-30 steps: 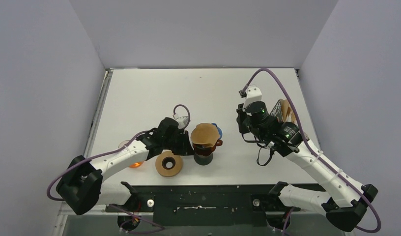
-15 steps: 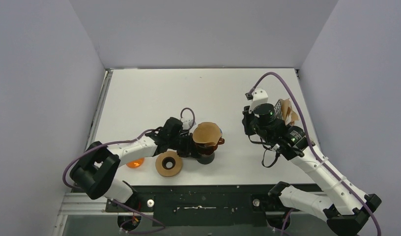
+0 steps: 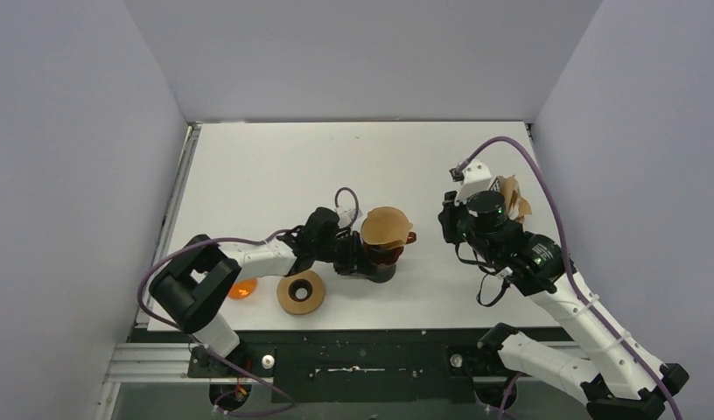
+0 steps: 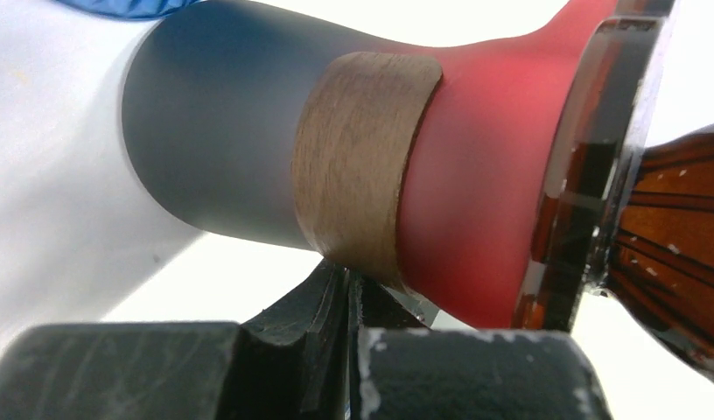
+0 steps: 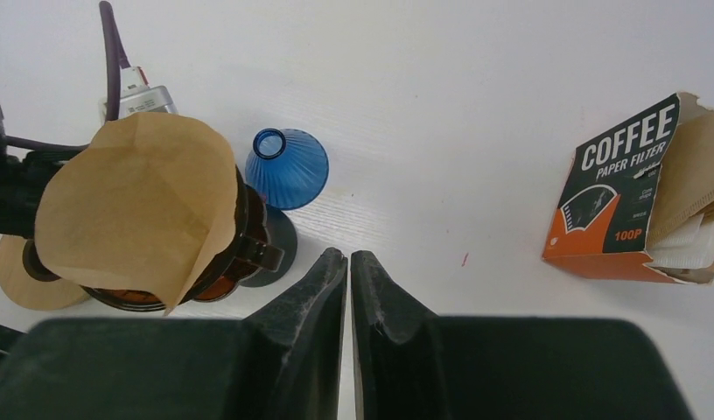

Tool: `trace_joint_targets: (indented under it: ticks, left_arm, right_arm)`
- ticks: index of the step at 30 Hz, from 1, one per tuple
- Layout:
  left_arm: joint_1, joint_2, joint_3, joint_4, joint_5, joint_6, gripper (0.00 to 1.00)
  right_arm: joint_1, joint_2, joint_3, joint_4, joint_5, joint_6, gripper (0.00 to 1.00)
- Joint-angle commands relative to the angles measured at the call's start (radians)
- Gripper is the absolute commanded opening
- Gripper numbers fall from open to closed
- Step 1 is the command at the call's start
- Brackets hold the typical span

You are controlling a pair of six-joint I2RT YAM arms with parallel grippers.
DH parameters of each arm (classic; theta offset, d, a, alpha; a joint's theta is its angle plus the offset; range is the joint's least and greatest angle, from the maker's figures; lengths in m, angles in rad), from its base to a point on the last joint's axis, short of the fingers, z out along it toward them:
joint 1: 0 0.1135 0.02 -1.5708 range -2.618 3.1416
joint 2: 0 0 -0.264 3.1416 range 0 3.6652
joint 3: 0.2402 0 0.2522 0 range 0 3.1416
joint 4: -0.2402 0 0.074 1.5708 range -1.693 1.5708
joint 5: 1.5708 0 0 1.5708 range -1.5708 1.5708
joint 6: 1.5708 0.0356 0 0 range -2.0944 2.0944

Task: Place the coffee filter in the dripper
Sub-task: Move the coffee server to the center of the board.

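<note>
The brown paper coffee filter (image 3: pixel 387 226) sits opened in the amber dripper (image 3: pixel 384 255), one edge sticking out over the rim. In the right wrist view the filter (image 5: pixel 135 197) covers most of the dripper (image 5: pixel 240 254). The dripper (image 4: pixel 668 210) rests on a grey and red server with a wooden band (image 4: pixel 362 166). My left gripper (image 3: pixel 353 254) is shut, its tips (image 4: pixel 352 276) touching that band from the left. My right gripper (image 3: pixel 448 229) hovers to the right of the dripper, away from it. Its jaws (image 5: pixel 349 258) are together but for a thin slit, with nothing between them.
A blue funnel (image 5: pixel 288 166) stands just behind the server. An orange and black coffee filter box (image 5: pixel 620 201) lies open at the right (image 3: pixel 509 197). A wooden ring (image 3: pixel 300 291) and a small orange object (image 3: pixel 242 289) lie near the front edge, left of the server.
The left gripper has slid to the right, and the server with dripper and filter has moved right with it. The right arm has drawn back to the right, toward the box.
</note>
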Motion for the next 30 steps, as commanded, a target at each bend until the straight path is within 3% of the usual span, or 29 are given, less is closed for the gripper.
trace_joint_targets:
  ticks: [1, 14, 30]
  left_arm:
    - [-0.023, 0.056, 0.04, 0.238, 0.004, -0.123, 0.0]
    - [-0.075, 0.182, 0.124, 0.425, -0.142, -0.289, 0.0]
    - [-0.127, 0.352, 0.299, 0.461, -0.301, -0.345, 0.0]
  right_arm:
    - [-0.009, -0.043, -0.006, 0.009, 0.014, -0.004, 0.1]
    - [-0.013, -0.088, -0.018, -0.022, 0.023, -0.017, 0.1]
    - [-0.014, -0.14, 0.002, -0.069, 0.064, -0.023, 0.11]
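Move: The left hand's shut fingertips are already at the rear left side of the coffee server, whose middle is about 3 cm ahead, 5 cm to the right and 1 cm lower. The dripper with its filter sits on top, some 11 cm above the hand. The blue cup stands about 12 cm ahead, 5 cm right and 4 cm lower; the tape roll 18 cm left and 3 cm back, 7 cm lower. From the right hand the server is roughly 12 cm left, 1 cm back and 20 cm lower. Rightward at first, then right and forward together, the left hand keeps pushing the coffee server along the board with closed fingers against its wooden collar, about 10 cm right and 7 cm forward. The wrist swings some 15 degrees counter-clockwise while the fingers level out a little. The empty right hand eases off about 3 cm to the right and back. ##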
